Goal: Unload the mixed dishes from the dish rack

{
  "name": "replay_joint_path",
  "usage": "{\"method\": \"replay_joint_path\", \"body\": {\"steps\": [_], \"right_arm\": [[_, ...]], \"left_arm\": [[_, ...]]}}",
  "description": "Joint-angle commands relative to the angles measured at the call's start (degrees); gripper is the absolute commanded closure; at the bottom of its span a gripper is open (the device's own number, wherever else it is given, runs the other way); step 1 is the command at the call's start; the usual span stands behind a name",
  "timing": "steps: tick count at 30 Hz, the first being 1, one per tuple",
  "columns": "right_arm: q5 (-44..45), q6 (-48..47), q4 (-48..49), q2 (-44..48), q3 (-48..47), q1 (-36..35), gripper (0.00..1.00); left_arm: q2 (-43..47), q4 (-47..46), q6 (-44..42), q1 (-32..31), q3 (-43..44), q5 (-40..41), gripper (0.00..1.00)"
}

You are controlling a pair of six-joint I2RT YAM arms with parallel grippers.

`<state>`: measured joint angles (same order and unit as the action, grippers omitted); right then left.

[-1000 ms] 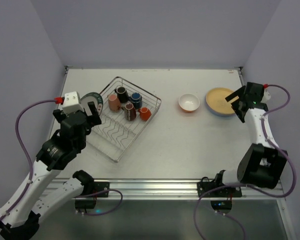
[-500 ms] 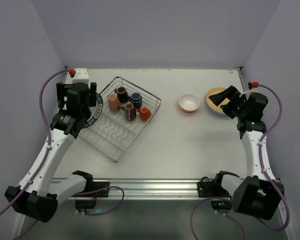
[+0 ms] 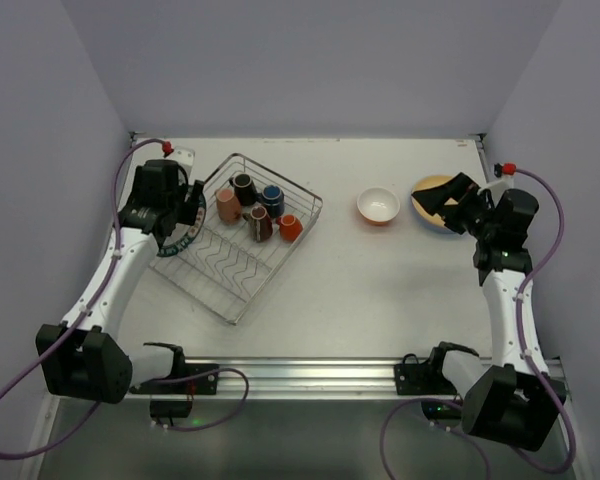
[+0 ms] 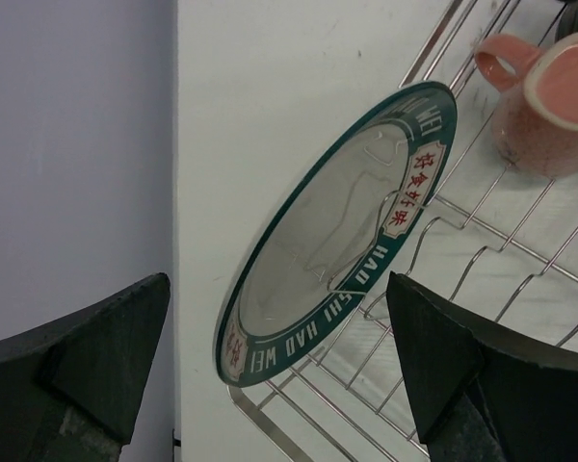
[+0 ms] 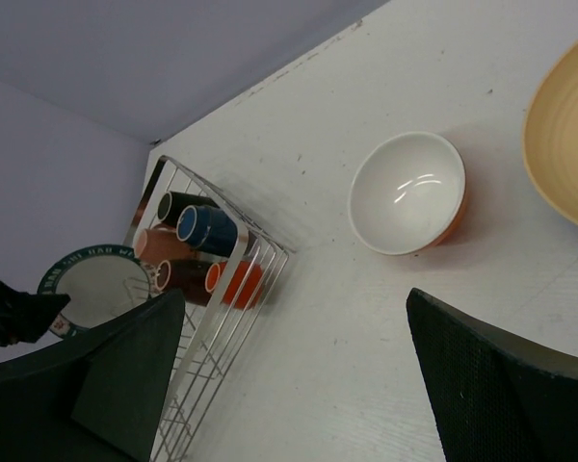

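Observation:
The dish rack (image 3: 242, 262) sits left of centre, with pink (image 3: 228, 206), black (image 3: 243, 185), blue-lined (image 3: 271, 195), brown (image 3: 260, 223) and orange (image 3: 291, 228) mugs lying at its far end. A white plate with a green lettered rim (image 4: 337, 231) leans tilted in the rack's left corner. My left gripper (image 3: 188, 208) hovers open right over it, one finger on each side and apart from it. The orange bowl (image 3: 378, 205), white inside, and a yellow plate (image 3: 425, 186) rest on the table at the right. My right gripper (image 3: 442, 198) hangs open above the yellow plate's edge, holding nothing.
Side walls stand close on the left and right, and a back wall runs along the far table edge. The pink mug (image 4: 549, 106) lies just right of the leaning plate. The bowl (image 5: 407, 192) stands a short way left of the yellow plate (image 5: 568, 154).
My left arm has swung from the rack's near left side down and back, over the green-rimmed plate. My right gripper has shifted a little left along the yellow plate. Both stay open.

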<state>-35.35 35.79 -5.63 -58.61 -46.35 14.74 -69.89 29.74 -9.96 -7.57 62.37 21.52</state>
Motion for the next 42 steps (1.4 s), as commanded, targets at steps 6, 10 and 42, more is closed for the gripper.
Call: {"method": "replay_joint_path", "body": {"steps": [6,10,42], "right_arm": [[-1.65,-0.02,3.61,2.45,0.91,0.02,0.01],[-1.74,0.33,3.87,2.62,1.08,0.02,0.01],[-2.17,1.74,5.1,3.06,1.96,0.02,0.01]], "left_arm": [[-4.73,6.39,-2.43,0.98,5.22,-1.48,0.19],[-4.99,5.51,-3.4,0.98,5.74,1.24,0.34],[-1.84,-9.43,-19.57,-3.67,4.08,21.27,1.0]]}}
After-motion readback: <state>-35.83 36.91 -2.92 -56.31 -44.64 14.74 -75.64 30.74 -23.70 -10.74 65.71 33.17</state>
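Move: The left hand hovers open by the near upper rim of the green-rimmed plate standing in the rack; the plate's middle is about 7 cm ahead, 1 cm right and 8 cm below. The pink mug stands some 15 cm ahead and 12 cm right of this hand, the brown mug about 11 cm ahead and 20 cm right, both roughly 14 cm lower. From the right hand the plate is some 9 cm ahead, 52 cm left and 12 cm below. The left hand sinks about 3 cm with its fingertips tipping down, then eases some 2.5 cm to the left as the wide-open fingers close to a pinch on the near upper rim of the green-rimmed plate. Keeping that pinch, it draws back up about 2 cm and slightly right while the wrist, already rolling as the fingers closed, goes on lifting the hand's left side, to nearly 20 degrees in all. ##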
